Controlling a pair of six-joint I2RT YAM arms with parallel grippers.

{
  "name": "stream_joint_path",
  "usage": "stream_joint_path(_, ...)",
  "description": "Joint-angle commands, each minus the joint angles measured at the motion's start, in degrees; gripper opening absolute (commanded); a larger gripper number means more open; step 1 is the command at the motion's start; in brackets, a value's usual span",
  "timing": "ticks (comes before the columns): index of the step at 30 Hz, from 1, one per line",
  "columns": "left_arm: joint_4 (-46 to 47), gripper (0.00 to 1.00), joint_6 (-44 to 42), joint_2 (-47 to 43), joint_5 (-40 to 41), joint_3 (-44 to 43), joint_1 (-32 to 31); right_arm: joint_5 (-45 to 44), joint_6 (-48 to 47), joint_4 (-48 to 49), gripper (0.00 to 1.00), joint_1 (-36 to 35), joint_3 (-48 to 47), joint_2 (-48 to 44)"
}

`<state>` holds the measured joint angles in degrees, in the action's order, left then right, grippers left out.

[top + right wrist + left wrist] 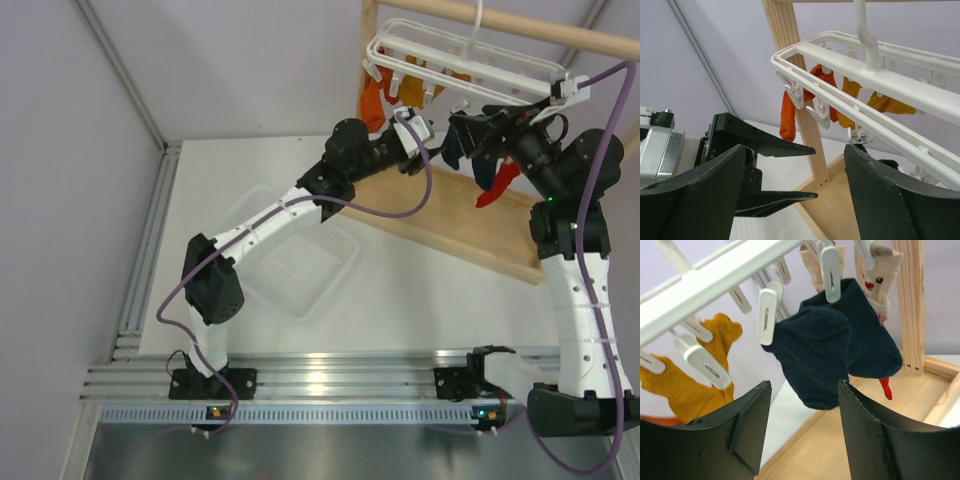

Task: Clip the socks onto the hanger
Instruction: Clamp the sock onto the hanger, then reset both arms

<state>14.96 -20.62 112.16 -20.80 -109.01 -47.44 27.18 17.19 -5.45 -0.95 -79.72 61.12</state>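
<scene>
The white hanger point(470, 65) hangs by its hook from the wooden pole. In the left wrist view two navy socks dangle from two white clips point(830, 270) on the hanger bar point(715, 277). Behind them, the red sock with its beige face part point(877, 270) is also clipped, its red toe point(497, 185) hanging low. My left gripper point(803, 387) is open just below the navy socks, with nothing between its fingers. My right gripper point(795, 150) is open and empty under the hanger point(850, 62), facing the left gripper point(815, 171).
The light wooden rack point(450, 225) has a base plank on the table and an upright post point(790, 65). An orange sock point(788, 115) and yellow socks point(685, 385) hang from other clips. A clear plastic tub point(300, 255) sits under the left arm.
</scene>
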Motion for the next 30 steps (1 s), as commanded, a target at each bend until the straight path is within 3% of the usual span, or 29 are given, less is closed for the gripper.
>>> stream_joint_path(1, -1.1, 0.62, 3.5, -7.6, 2.1, 2.9, -0.3, 1.2, 0.5, -0.3, 0.80, 1.8, -3.2, -1.9)
stream_joint_path(3, -3.4, 0.70, 5.7, -10.8, 3.0, 5.9, -0.2, 2.2, 0.1, -1.2, 0.87, 2.5, -3.8, -2.7)
stream_joint_path(4, -6.5, 0.78, 6.3, -12.0, 3.7, 6.8, -0.1, 2.3, 0.1, -1.7, 0.90, 2.5, -4.0, -2.9)
stream_joint_path(7, -12.7, 0.86, 9.3, -18.3, 5.9, 10.5, 0.0, 3.8, -0.1, -3.3, 1.00, 2.7, -4.5, -4.0)
stream_joint_path(9, -14.7, 0.88, 10.7, -20.9, 7.1, 13.5, 0.3, 4.2, -0.1, -4.6, 1.00, 2.7, -4.3, -5.1)
stream_joint_path(11, -20.3, 0.98, 13.7, -24.2, 9.4, 15.0, 1.1, 4.9, -0.1, -5.4, 1.00, 2.7, -3.7, -6.3)
stream_joint_path(17, -37.3, 0.98, 24.4, -27.5, 16.2, 12.7, 6.4, 7.4, -0.2, -10.6, 1.00, 2.7, 0.4, -10.0)
stream_joint_path(20, -38.4, 0.98, 31.5, -31.1, 8.8, 18.0, 16.2, 7.9, -0.8, -13.3, 1.00, 2.6, 5.2, -12.2)
stream_joint_path(22, -44.6, 0.98, 33.5, -30.4, 3.9, 18.7, 23.7, 6.9, -2.5, -17.0, 1.00, 2.5, 8.5, -13.0)
stream_joint_path(25, -56.1, 0.98, 33.2, -28.6, 7.9, 18.1, 28.4, 5.6, -5.1, -18.6, 1.00, 2.4, 12.5, -15.5)
stream_joint_path(30, -56.6, 0.98, 28.7, -34.1, 13.8, 28.0, 29.8, 1.0, -11.5, -21.3, 1.00, 1.6, 22.9, -21.4)
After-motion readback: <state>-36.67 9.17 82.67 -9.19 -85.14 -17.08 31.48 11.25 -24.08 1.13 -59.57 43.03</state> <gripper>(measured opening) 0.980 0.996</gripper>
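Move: The navy sock just clipped hangs about 6 cm to the left hand's right, 3 cm ahead and 1 cm higher. A mustard sock hangs about 11 cm straight ahead; the empty white basket sits some 32 cm left, 2 cm back and 39 cm below. From the right hand the navy sock is about 5 cm ahead, 2 cm right and 5 cm lower; the second navy sock is roughly 3 cm ahead, 8 cm right and 6 cm lower. Away from the clipped navy sock go both hands, empty. The left swings some 33 cm left to above the basket, bowing back briefly, then drops about 14 cm, tipping its fingers steeply down and turning counter-clockwise. The right eases back with a slight rise, then sinks well below the hanger, its fingers tipping down. Both grippers finish opening. ##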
